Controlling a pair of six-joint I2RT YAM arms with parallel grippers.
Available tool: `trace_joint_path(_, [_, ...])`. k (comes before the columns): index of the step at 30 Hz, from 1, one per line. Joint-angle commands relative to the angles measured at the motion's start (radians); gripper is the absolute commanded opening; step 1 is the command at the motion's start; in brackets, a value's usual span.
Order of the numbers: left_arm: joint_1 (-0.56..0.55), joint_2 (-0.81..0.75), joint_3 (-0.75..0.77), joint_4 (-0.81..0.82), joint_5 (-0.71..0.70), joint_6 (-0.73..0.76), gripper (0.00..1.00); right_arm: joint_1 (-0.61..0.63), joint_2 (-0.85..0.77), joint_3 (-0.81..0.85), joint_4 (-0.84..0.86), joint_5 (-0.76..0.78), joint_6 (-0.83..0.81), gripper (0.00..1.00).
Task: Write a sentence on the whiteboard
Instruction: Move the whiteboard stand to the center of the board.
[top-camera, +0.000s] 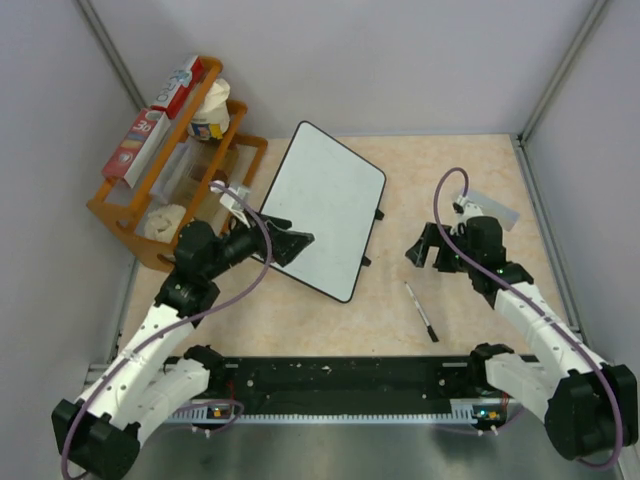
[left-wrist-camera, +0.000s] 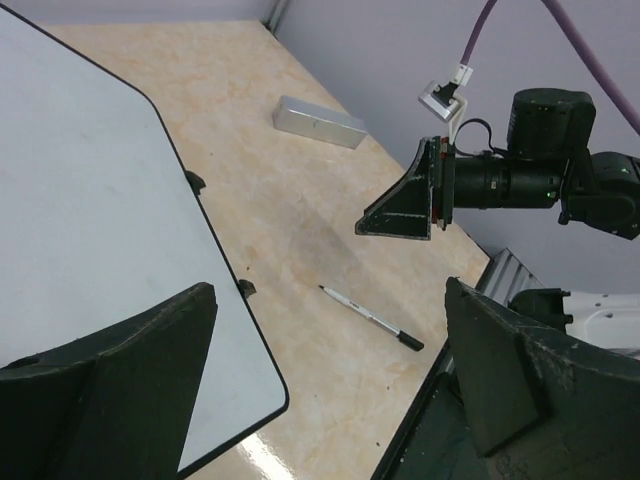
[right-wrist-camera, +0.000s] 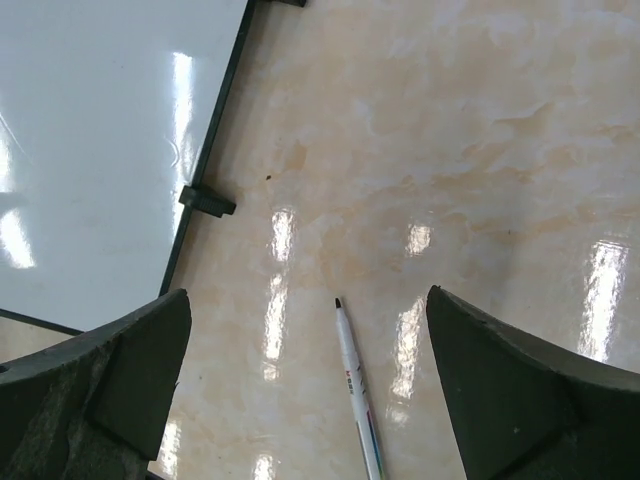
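The whiteboard (top-camera: 325, 205) (left-wrist-camera: 90, 200) (right-wrist-camera: 100, 130) lies tilted on the table, black-rimmed, with small clips on its right edge. Its white face is blank, and a sentence is not in view. A thin white marker pen (top-camera: 421, 312) (left-wrist-camera: 371, 318) (right-wrist-camera: 357, 390) with a dark cap lies on the table right of the board. My left gripper (top-camera: 288, 241) (left-wrist-camera: 328, 330) hangs open over the board's lower left part, holding nothing. My right gripper (top-camera: 428, 250) (right-wrist-camera: 308, 310) stands open above the pen's tip end, apart from it, and nothing is between its fingers.
A small grey flat bar (top-camera: 490, 205) (left-wrist-camera: 318, 120) lies at the back right. A wooden rack (top-camera: 128, 215) with boxes and wrapped items stands at the left wall. Walls close in three sides, and a black rail (top-camera: 340, 380) runs along the near edge.
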Motion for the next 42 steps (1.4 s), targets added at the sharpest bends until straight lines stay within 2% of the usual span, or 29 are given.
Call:
trace_joint_path(1, [0.000, -0.076, -0.019, 0.003, -0.128, 0.045, 0.99, 0.008, 0.027, 0.047, 0.077, -0.040, -0.001, 0.99])
trace_joint_path(6, [0.000, -0.127, -0.076, 0.004, -0.173, 0.057, 0.99, 0.015, 0.086, 0.056, 0.146, -0.080, 0.022, 0.99])
trace_joint_path(11, [0.000, -0.139, -0.120, 0.023, -0.124, 0.030, 0.99, 0.051, 0.169, 0.111, 0.149, -0.069, 0.030, 0.98])
trace_joint_path(14, [0.000, -0.136, -0.146, 0.037, -0.104, 0.010, 0.99, 0.063, 0.235, 0.145, 0.159, -0.064, 0.033, 0.92])
trace_joint_path(17, [0.000, -0.140, -0.143, 0.012, -0.082, -0.003, 0.99, 0.062, 0.307, 0.185, 0.157, -0.073, 0.039, 0.80])
trace_joint_path(19, [0.000, -0.151, -0.146, -0.005, -0.078, 0.004, 0.99, 0.062, 0.336, 0.197, 0.185, -0.090, 0.042, 0.59])
trace_joint_path(20, [0.001, -0.154, -0.148, -0.012, -0.081, 0.005, 0.99, 0.063, 0.365, 0.198, 0.198, -0.098, 0.047, 0.45])
trace_joint_path(21, [0.000, -0.159, -0.151, -0.025, -0.084, 0.007, 0.99, 0.062, 0.376, 0.202, 0.209, -0.101, 0.050, 0.19])
trace_joint_path(23, [0.000, -0.171, -0.157, -0.029, -0.088, 0.008, 0.99, 0.060, 0.415, 0.212, 0.225, -0.109, 0.059, 0.00])
trace_joint_path(33, [0.000, -0.174, -0.206, -0.046, -0.073, 0.011, 0.99, 0.078, 0.606, 0.258, 0.258, -0.115, 0.064, 0.00])
trace_joint_path(42, [0.000, -0.288, -0.239, -0.049, -0.094, 0.008, 0.99, 0.127, 0.700, 0.268, 0.292, -0.098, 0.094, 0.00])
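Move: The near black tab of the whiteboard stand, at the board's right edge, lies about 12 cm left of the right hand, 5 cm ahead and 11 cm below. The far tab sits some 10 cm beyond it and 3 cm to its right, and the pen's middle is about 6 cm behind the hand, straight below. From the left hand the near tab is roughly 9 cm ahead, 13 cm right and 29 cm down. Shutting its empty fingers, the right reaches left-forward, sinking 9 cm towards the near tab; the left sinks too. ##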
